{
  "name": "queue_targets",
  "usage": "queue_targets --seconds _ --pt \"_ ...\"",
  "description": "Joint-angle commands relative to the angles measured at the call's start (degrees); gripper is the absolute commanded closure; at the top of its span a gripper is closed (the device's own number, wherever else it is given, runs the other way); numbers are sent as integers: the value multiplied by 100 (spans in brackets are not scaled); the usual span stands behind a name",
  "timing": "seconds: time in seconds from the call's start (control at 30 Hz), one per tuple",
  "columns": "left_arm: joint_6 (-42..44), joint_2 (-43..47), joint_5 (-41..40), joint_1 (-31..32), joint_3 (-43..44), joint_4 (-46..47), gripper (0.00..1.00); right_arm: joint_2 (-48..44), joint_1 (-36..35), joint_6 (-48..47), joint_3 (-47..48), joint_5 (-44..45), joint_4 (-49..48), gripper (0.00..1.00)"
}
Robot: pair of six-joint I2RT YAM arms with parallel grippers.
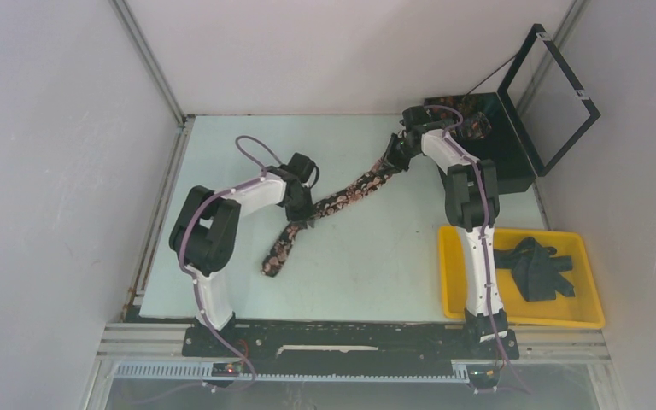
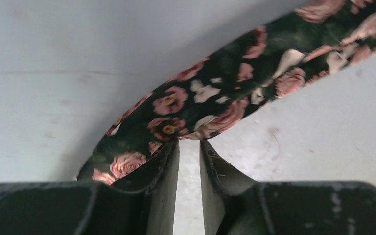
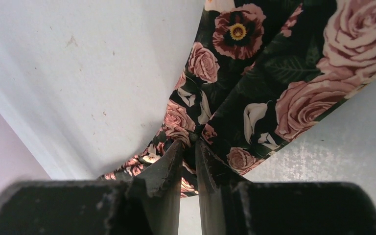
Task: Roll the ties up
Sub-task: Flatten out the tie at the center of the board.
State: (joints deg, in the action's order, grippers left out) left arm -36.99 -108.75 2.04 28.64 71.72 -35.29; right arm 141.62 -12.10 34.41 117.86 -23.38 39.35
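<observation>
One tie, black with pink roses, lies diagonally across the pale table, its lower end near the left arm. My left gripper is at the tie's lower part; in the left wrist view its narrowly spaced fingertips pinch the edge of the tie. My right gripper is at the upper part; in the right wrist view it is shut on a fold of the tie, with fabric showing between the fingers. Dark plain ties lie bunched in a tray.
A yellow tray sits at the near right beside the right arm's base. A black box with its lid raised stands at the far right, patterned fabric inside. White walls close in the table.
</observation>
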Motion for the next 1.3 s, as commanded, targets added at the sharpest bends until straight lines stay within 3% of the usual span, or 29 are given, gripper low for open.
queue_targets --seconds 0.0,0.37,0.63,0.83,1.03,1.27 --pt "496 -254 -893 -485 -52 -388 70 13 106 -49 -167 518 260 80" --pt "521 254 -1230 -1058 -559 -451 71 50 97 -11 -22 560 248 81" --pt "350 2023 -1149 -1049 -1265 -427 68 -229 0 -157 501 596 548 76" --pt "96 3474 -1961 -1165 -1904 -431 65 -621 -205 -345 967 587 948 65" --pt "-52 5006 -1589 -1996 -3158 384 58 -1537 -512 -569 197 576 698 56" --pt "-130 6013 -602 -3443 -3941 903 46 -2903 -921 -550 -1841 713 -247 42"
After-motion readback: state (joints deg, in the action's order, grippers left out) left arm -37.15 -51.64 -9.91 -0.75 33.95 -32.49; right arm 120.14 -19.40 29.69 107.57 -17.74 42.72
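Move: Right beneath the left fingertips, about 1 cm down, is the bend in the flowered tie; its near free end lies roughly 13 cm back and 9 cm to the left of this hand, at the same level. Under the right fingertips is the tie's far stretch. From the right hand the bend lies some 16 cm back and 22 cm left, and the black box about 24 cm right and 5 cm farther out. Sweeping low over the board, the left hand drags the tie's bend leftward about 11 cm, curving slightly forward and then back, while the right fingertips hold the far stretch down. Then both hands come free and open wider: the left rises and carries on left with some 35 degrees of counter-clockwise turn, the right climbs about 12 cm, drawing back and a little left. ##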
